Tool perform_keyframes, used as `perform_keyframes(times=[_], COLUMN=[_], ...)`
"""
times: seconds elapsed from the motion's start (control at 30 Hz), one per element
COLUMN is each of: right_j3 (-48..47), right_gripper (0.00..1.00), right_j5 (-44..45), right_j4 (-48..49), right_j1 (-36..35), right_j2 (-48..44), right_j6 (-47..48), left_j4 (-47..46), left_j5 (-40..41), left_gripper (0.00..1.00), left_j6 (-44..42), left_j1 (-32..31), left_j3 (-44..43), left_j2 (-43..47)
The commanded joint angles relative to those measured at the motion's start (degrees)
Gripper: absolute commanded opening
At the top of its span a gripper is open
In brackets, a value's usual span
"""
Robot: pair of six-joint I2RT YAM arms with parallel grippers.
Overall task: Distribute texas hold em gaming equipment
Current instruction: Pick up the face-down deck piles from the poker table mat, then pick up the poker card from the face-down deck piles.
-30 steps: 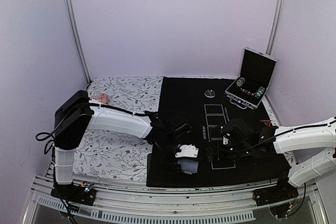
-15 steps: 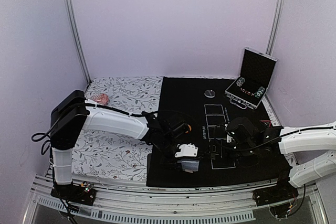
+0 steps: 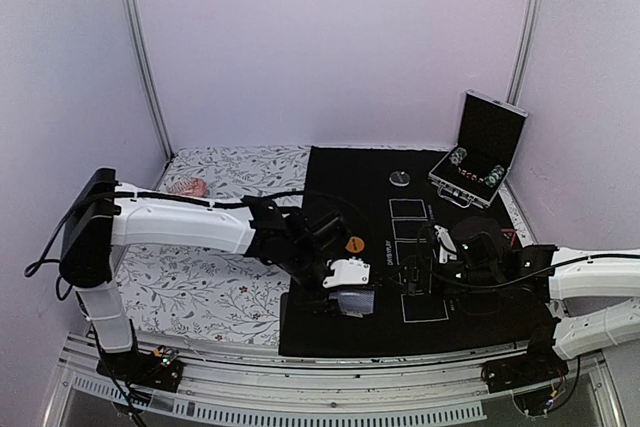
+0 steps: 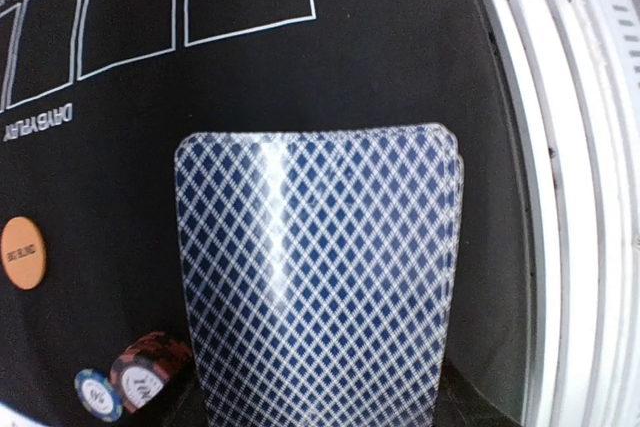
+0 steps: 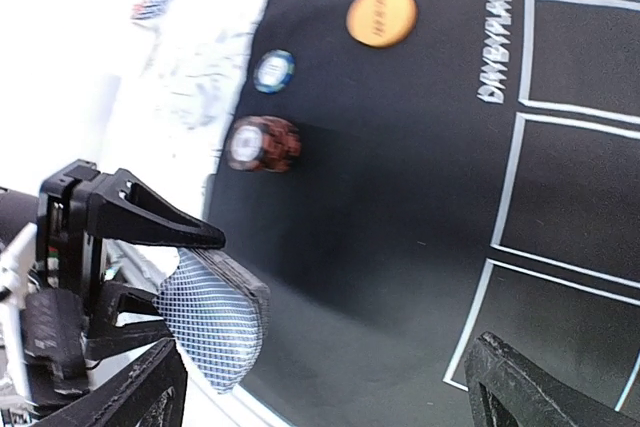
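Observation:
My left gripper [image 3: 350, 289] is shut on a deck of blue-lattice-backed playing cards [image 4: 320, 277], held on edge just above the black mat's near edge. The deck [image 5: 215, 319] sits between its black fingers [image 5: 140, 222]. An orange button disc [image 4: 24, 253] lies behind the deck, with a blue-edged chip [image 5: 274, 70] and a short red chip stack [image 5: 263, 143] close by. My right gripper [image 3: 420, 275] stands open to the right of the deck, nothing between its fingertips [image 5: 135, 397]. A silver disc [image 3: 400, 179] rests at the mat's far side.
A silver-edged case [image 3: 478, 162] stands open at the back right with chips inside. A pink round object [image 3: 190, 187] lies on the floral cloth [image 3: 200, 287] at the left. White card boxes [image 3: 408, 237] are printed on the mat. The metal table rail [image 4: 580, 197] runs right beside the deck.
The left arm has drawn back to the left, carrying the deck slightly up the mat and uncovering the orange button. The right gripper has shifted right and away.

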State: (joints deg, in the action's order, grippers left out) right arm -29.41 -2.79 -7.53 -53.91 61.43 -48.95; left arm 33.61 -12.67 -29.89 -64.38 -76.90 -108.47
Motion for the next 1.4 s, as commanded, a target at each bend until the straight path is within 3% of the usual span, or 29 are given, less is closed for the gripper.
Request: perform_keyframes(times=[0.0, 0.13, 0.3, 0.73, 1.37], right_j3=[0.18, -0.67, -5.41, -16.16, -16.95], right_gripper=[0.99, 0.99, 0.99, 0.99, 0.97], right_j5=[-3.16, -7.3, -12.29, -18.65, -15.48], right_j4=[5.51, 11.92, 17.54, 18.24, 11.75], right_j1=[0.35, 0.31, 0.37, 0.28, 0.37], right_j2=[-2.1, -1.33, 6.25, 20.74, 19.11], right_j6=[2.97, 5.7, 9.31, 13.26, 14.2], left_j4=[4.51, 7.1, 7.56, 4.56, 0.26], left_j5=[2.04, 5.41, 8.59, 9.52, 7.44], left_gripper=[0.59, 0.59, 0.59, 0.59, 0.58], left_j6=[1.67, 3.49, 5.53, 6.53, 5.67], left_j1=[-0.7, -0.59, 0.27, 2.46, 4.01], left_j3=[-0.97, -0.9, 0.44, 5.91, 9.81], left_j2=[6.11, 9.14, 12.7, 20.75, 25.93])
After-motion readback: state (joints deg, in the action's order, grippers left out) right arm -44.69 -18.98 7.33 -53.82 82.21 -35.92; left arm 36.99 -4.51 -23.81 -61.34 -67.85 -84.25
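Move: The left gripper already holds the face-down deck clear of the mat. The wide-open right gripper is about 13 cm to its right, 2 cm farther out and some 4 cm higher. The orange big blind button lies 14 cm ahead of the left hand, 2 cm right and 6 cm down; the red chip stack, 6 cm ahead, 7 cm left and 5 cm down. From the right hand, the deck is about 11 cm left, 3 cm back and 5 cm lower. Keep the deck pinched and lift the left gripper about 10 cm while carrying it some 7 cm left, with a slight counter-clockwise turn. Sweep the right gripper left after it, some 11 cm, rising before easing back down a little and turning about 20 degrees counter-clockwise, fingers wide open, to bring a finger over the deck's free end. ##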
